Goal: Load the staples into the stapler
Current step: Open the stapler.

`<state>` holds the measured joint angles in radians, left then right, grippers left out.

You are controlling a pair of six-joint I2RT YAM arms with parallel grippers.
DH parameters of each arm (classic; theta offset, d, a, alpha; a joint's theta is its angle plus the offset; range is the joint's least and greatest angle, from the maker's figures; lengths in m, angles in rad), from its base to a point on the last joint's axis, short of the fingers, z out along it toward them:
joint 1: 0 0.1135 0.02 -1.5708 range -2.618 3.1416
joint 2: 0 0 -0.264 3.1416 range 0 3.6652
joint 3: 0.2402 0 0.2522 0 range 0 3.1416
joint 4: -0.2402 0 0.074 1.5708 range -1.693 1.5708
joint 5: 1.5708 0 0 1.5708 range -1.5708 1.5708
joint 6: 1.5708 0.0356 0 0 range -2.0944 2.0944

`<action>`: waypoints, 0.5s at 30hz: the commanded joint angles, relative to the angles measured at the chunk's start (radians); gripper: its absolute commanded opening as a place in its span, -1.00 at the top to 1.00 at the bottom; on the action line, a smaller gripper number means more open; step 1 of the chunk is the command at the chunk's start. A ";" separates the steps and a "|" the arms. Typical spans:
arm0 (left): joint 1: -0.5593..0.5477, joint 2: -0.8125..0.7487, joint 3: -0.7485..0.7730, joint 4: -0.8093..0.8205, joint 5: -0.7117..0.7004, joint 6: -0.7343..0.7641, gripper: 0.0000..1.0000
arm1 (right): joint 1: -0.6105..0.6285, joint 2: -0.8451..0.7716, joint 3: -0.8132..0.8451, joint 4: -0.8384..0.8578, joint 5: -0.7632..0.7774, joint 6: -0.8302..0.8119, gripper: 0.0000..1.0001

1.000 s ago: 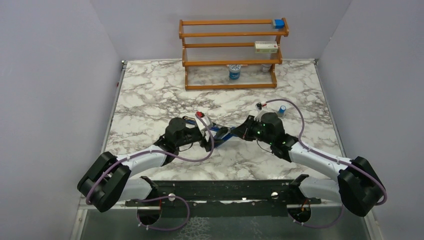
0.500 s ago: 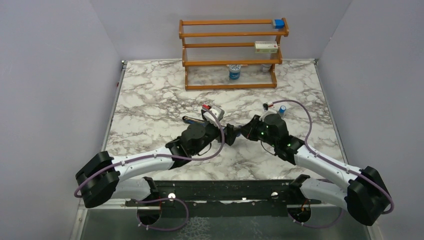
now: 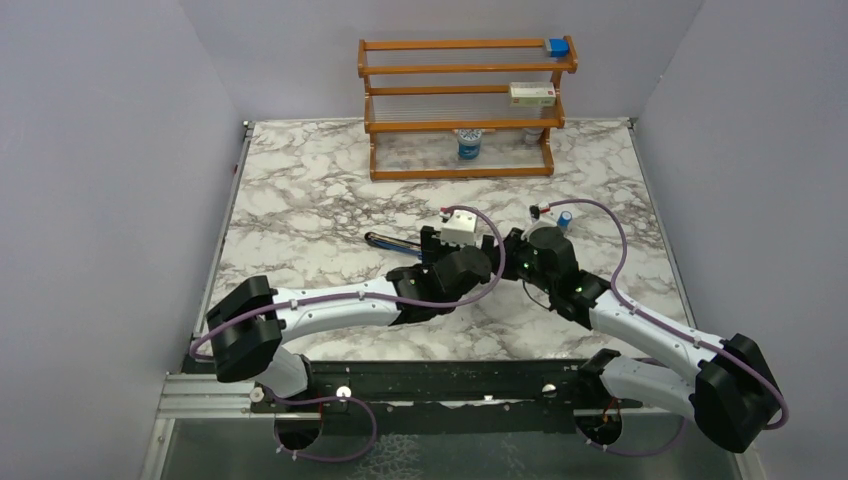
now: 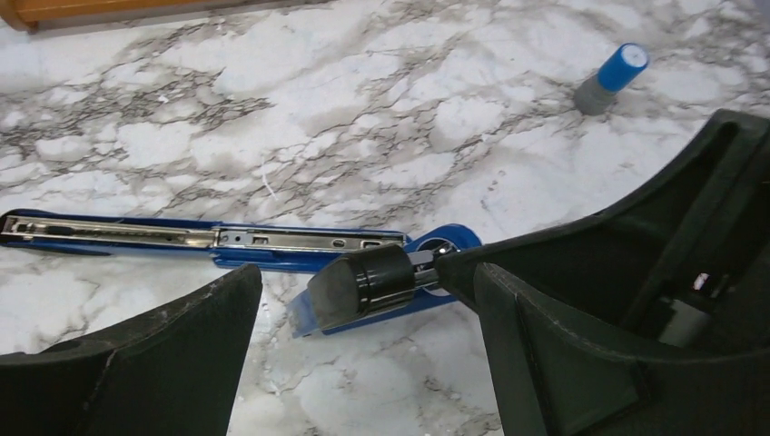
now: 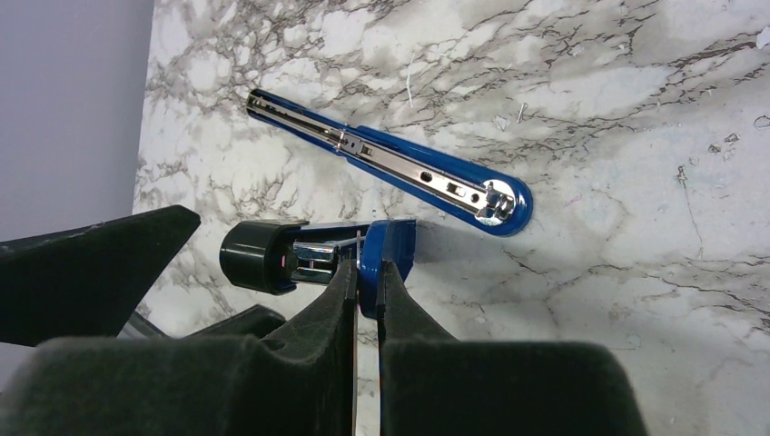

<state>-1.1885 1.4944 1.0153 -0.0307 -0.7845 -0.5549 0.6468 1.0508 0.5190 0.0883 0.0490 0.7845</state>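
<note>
The blue stapler (image 4: 272,241) lies opened flat on the marble, its metal channel facing up, also seen in the right wrist view as the stapler (image 5: 399,168) and from above as the stapler (image 3: 395,242). My right gripper (image 5: 366,272) is shut on its second blue arm (image 5: 392,243), whose black end cap (image 4: 368,280) sticks out towards my left gripper. My left gripper (image 4: 363,363) stands open on either side of that cap without touching it. From above, left gripper (image 3: 478,266) and right gripper (image 3: 512,260) meet nose to nose. The staples are out of view; tiny pale slivers (image 4: 270,182) are too small to tell.
A small blue-capped cylinder (image 4: 613,77) stands on the marble just beyond the right gripper. At the back is a wooden shelf (image 3: 460,125) with a blue block (image 3: 557,46), a flat box (image 3: 532,94) and a jar (image 3: 468,143).
My left arm has swung right, off the stapler's channel arm, and its jaws have opened around the black cap. The right gripper shifted slightly right, still shut on the blue arm.
</note>
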 commanded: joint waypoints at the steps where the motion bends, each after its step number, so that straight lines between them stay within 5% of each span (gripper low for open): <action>1: -0.007 0.019 0.049 -0.127 -0.103 -0.056 -0.75 | 0.005 -0.024 0.033 0.048 0.024 0.017 0.99; 15: 0.043 0.046 0.027 -0.130 -0.075 -0.117 -0.38 | 0.005 -0.030 0.027 0.050 0.018 0.018 0.99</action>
<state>-1.1770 1.5391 1.0397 -0.1455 -0.8505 -0.6373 0.6468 1.0508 0.5190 0.0883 0.0513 0.7887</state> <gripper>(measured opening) 0.711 0.089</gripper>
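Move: The stapler's black nose is nearly between my left fingertips, roughly 4 cm below the hand point, 2 cm ahead and 1 cm right. From my right hand, which already pinches the stapler's blue part, the nose is about 5 cm left, 1 cm back and 1 cm lower. From my left hand, the flat opened stapler's middle is some 7 cm ahead, 8 cm left and 13 cm down. The blue-capped bottle stands 14 cm ahead, 23 cm right, equally low. I settle my open left hand down about 2 cm and nearly as far left, so its fingers come down astride the black nose. As it sinks the hand turns some 5 degrees counter-clockwise, and its fingers start closing but remain well apart. My right hand stays still and keeps its pinch on the blue part. ##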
